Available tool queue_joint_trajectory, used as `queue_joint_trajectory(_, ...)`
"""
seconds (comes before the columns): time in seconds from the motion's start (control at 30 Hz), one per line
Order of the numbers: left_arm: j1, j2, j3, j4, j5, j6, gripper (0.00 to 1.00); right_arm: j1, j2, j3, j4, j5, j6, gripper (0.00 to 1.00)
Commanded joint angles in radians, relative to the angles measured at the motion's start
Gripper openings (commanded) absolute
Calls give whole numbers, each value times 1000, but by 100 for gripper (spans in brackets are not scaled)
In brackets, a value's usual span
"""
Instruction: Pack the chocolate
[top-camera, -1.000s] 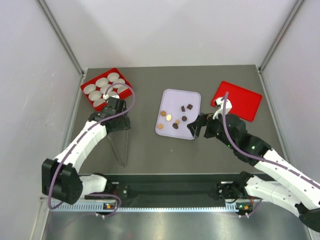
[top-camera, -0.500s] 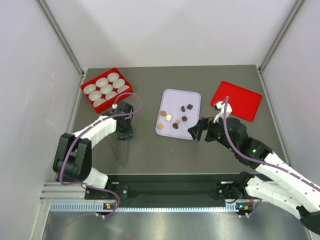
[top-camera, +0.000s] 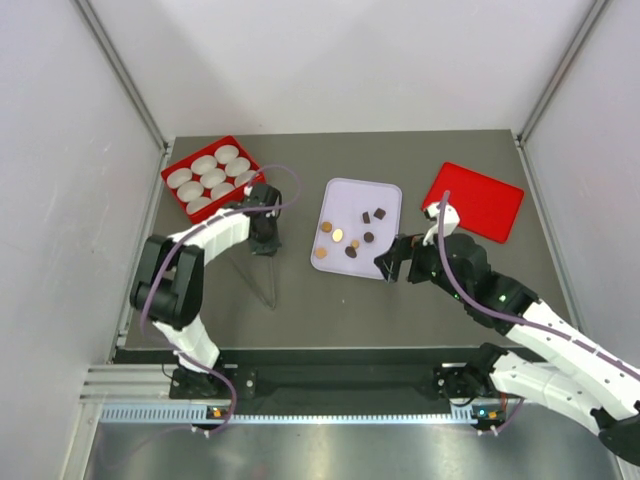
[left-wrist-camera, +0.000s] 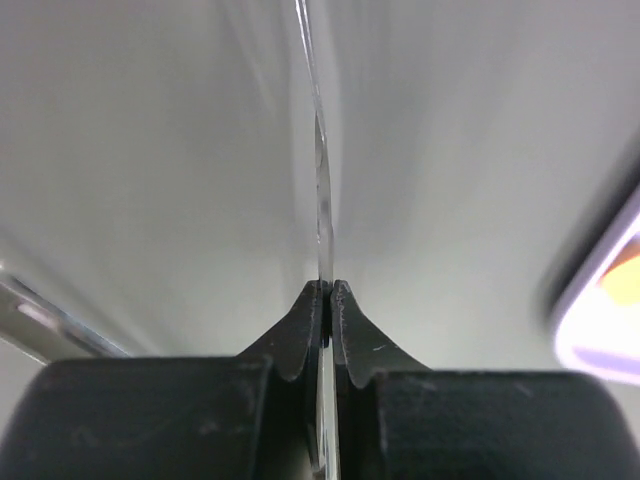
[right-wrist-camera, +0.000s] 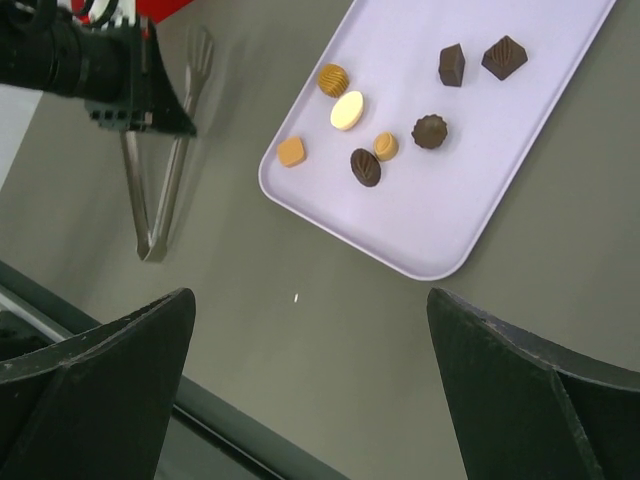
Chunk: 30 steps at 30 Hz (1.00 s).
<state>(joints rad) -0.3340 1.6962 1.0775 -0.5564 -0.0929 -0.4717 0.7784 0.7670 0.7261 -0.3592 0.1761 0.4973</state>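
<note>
The chocolate (top-camera: 352, 252) lies as several dark brown and caramel pieces (right-wrist-camera: 365, 167) on a lavender tray (top-camera: 385, 195). My left gripper (top-camera: 265, 240) is left of the tray, shut on one arm of a pair of metal tongs (top-camera: 269, 282). In the left wrist view the thin metal strip (left-wrist-camera: 322, 200) runs out from between my left gripper (left-wrist-camera: 328, 290). My right gripper (top-camera: 392, 262) hovers at the tray's near right corner, open and holding nothing. The right wrist view looks down past my right gripper (right-wrist-camera: 310, 300) onto the tray (right-wrist-camera: 440, 235) and the tongs (right-wrist-camera: 160, 190).
A red box (top-camera: 170, 165) of white paper cups (top-camera: 205, 165) stands at the back left, just behind the left gripper. A flat red lid (top-camera: 478, 200) lies at the back right. White walls close in the table on three sides.
My left gripper has shut on the tongs and moved right toward the tray, taking the tongs with it. The right arm has barely shifted.
</note>
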Motion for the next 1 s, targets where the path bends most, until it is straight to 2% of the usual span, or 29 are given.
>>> queue_joint_trajectory(0.0, -14, 68, 79, 56, 22, 41, 0, 5, 15, 24, 49, 19, -11, 100)
queue_joint_trajectory(0.17, -23, 115, 105, 82, 53, 74, 2, 5, 17, 29, 48, 22, -6, 100)
queue_joint_trajectory(0.27, -26, 103, 110, 56, 24, 76, 15, 5, 18, 30, 45, 20, -5, 100)
queue_joint_trajectory(0.3, -27, 94, 110, 46, 15, 71, 21, 4, 20, 30, 45, 19, -2, 100)
queue_joint_trajectory(0.33, -27, 80, 114, 32, 4, 67, 38, 5, 20, 30, 42, 19, -2, 100)
queue_joint_trajectory(0.37, -28, 41, 116, 7, -19, 53, 45, 5, 21, 32, 42, 16, 0, 100)
queue_joint_trajectory(0.43, -28, -6, 127, -25, -50, 33, 73, 5, 25, 32, 40, 11, 0, 99)
queue_joint_trajectory(0.5, -28, -78, 131, -65, -59, 13, 83, 5, 25, 33, 39, 10, 0, 99)
queue_joint_trajectory(0.53, -28, -122, 130, -82, -64, 1, 93, 5, 25, 32, 37, 10, 1, 100)
queue_joint_trajectory(0.57, -30, -145, 125, -106, -82, -33, 96, 5, 23, 33, 36, 8, 1, 100)
queue_joint_trajectory(0.73, -34, -303, -13, -123, -117, -122, 99, 5, 26, 44, 28, 10, -11, 100)
queue_joint_trajectory(0.97, -39, -398, -200, -54, -110, -179, 99, 5, 29, 58, 20, -3, -16, 100)
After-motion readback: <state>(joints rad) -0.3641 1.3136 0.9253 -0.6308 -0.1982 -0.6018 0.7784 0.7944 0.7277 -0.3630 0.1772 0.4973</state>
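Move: The left gripper already pinches the tongs' right leg just above the table. The spot to set that leg down is only about 2 cm ahead and 2 cm to the right, 1 cm lower. The chocolate tray's middle lies some 20 cm to this gripper's right and 7 cm ahead; the red box's middle about 18 cm ahead and 13 cm left. From the right gripper the spot is about 27 cm left, 9 cm ahead and 19 cm down. Drag the pinched leg of the tongs about 2 cm forward and as far right, towards the tray side, easing down 1 cm to the table. Open the left fingers wide to let the leg go, lift roughly 10 cm clear, then draw back some 5 cm and a little left, tipping the fingers forward and sinking again towards the end. ##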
